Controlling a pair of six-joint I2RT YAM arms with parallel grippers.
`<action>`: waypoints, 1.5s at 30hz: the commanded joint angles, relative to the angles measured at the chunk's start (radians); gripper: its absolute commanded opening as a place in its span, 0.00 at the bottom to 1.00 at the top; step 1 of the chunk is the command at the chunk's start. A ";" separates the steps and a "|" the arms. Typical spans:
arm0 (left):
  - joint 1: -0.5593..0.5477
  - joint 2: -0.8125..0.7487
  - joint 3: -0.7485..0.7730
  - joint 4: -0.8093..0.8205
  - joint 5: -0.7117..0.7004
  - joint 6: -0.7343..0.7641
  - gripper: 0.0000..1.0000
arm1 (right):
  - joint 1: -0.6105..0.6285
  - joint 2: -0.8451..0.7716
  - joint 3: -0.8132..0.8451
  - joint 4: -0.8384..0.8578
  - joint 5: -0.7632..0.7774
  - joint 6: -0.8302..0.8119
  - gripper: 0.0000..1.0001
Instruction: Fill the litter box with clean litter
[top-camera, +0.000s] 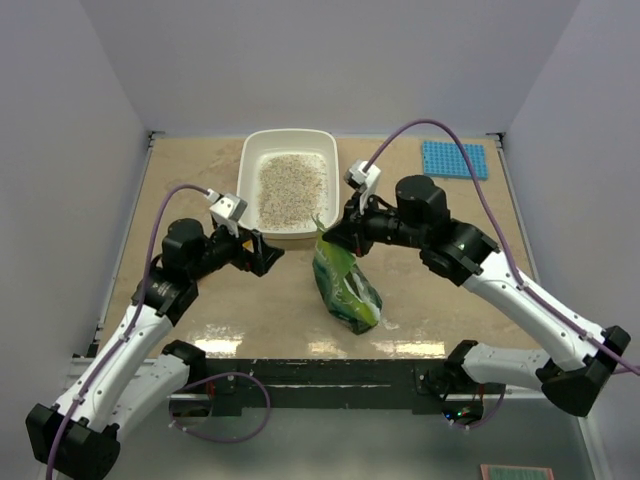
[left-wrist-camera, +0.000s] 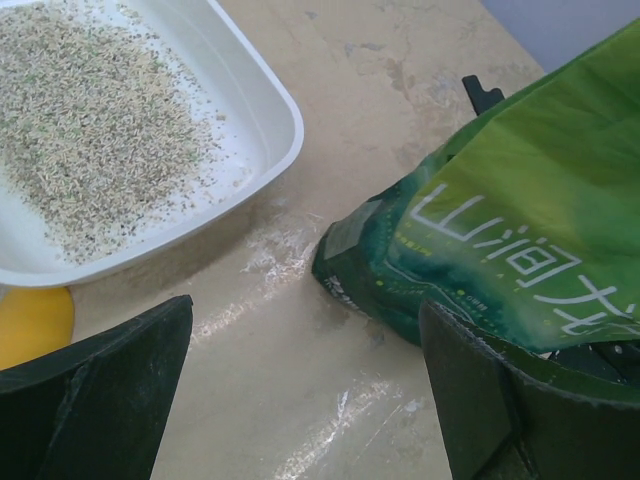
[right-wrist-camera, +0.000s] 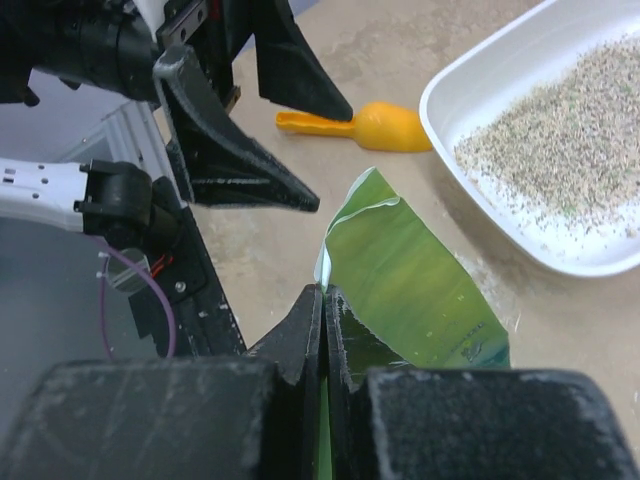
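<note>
The white litter box (top-camera: 247, 180) stands at the table's middle back, with a layer of beige speckled clean litter (top-camera: 291, 188) spread over its floor. In front of it a crinkly green bag (top-camera: 345, 285) hangs tilted above the table. My right gripper (top-camera: 328, 238) is shut on the bag's top edge; the right wrist view shows its jaws (right-wrist-camera: 324, 292) pinching the green film (right-wrist-camera: 410, 280). My left gripper (top-camera: 262, 255) hovers open just left of the bag, near the box's front corner. In the left wrist view, bare table shows between its fingers (left-wrist-camera: 305, 320), with the bag (left-wrist-camera: 520, 220) by the right finger.
An orange-yellow scoop (right-wrist-camera: 385, 127) lies on the table beside the box's front left corner, close to my left gripper (right-wrist-camera: 330, 158). A blue studded mat (top-camera: 454, 158) lies at the back right. Grey walls enclose the table on three sides.
</note>
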 joint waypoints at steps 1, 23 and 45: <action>0.005 -0.061 -0.002 0.051 0.057 0.032 1.00 | 0.034 0.016 0.135 0.298 0.038 -0.005 0.00; 0.005 -0.132 0.054 -0.078 -0.080 0.064 1.00 | 0.076 0.080 0.286 0.001 -0.094 -0.173 0.00; 0.005 0.089 0.290 -0.463 -0.629 -0.070 1.00 | 0.079 -0.023 0.232 0.024 0.030 -0.182 0.70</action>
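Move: The right hand, shut on the top of the litter bag, has the bag's middle about 17 cm below it, 2 cm back and 4 cm to its right; the litter box lies 30 cm ahead and 9 cm left, low on the table. From the open, empty left hand the bag is some 15 cm right, 5 cm back and 6 cm lower, and the yellow scoop 8 cm ahead, 12 cm left, about 20 cm down. Keeping its pinch on the bag top, the right hand swings the bag left and slightly forward about 4 cm, then eases back and a little right, turning counter-clockwise; at the end its fingers open, let go and rise some 3 cm. The left hand, staying open, first lifts and draws back a little, then sweeps about 8 cm left towards the scoop, turning some 25 degrees counter-clockwise and sinking again. ##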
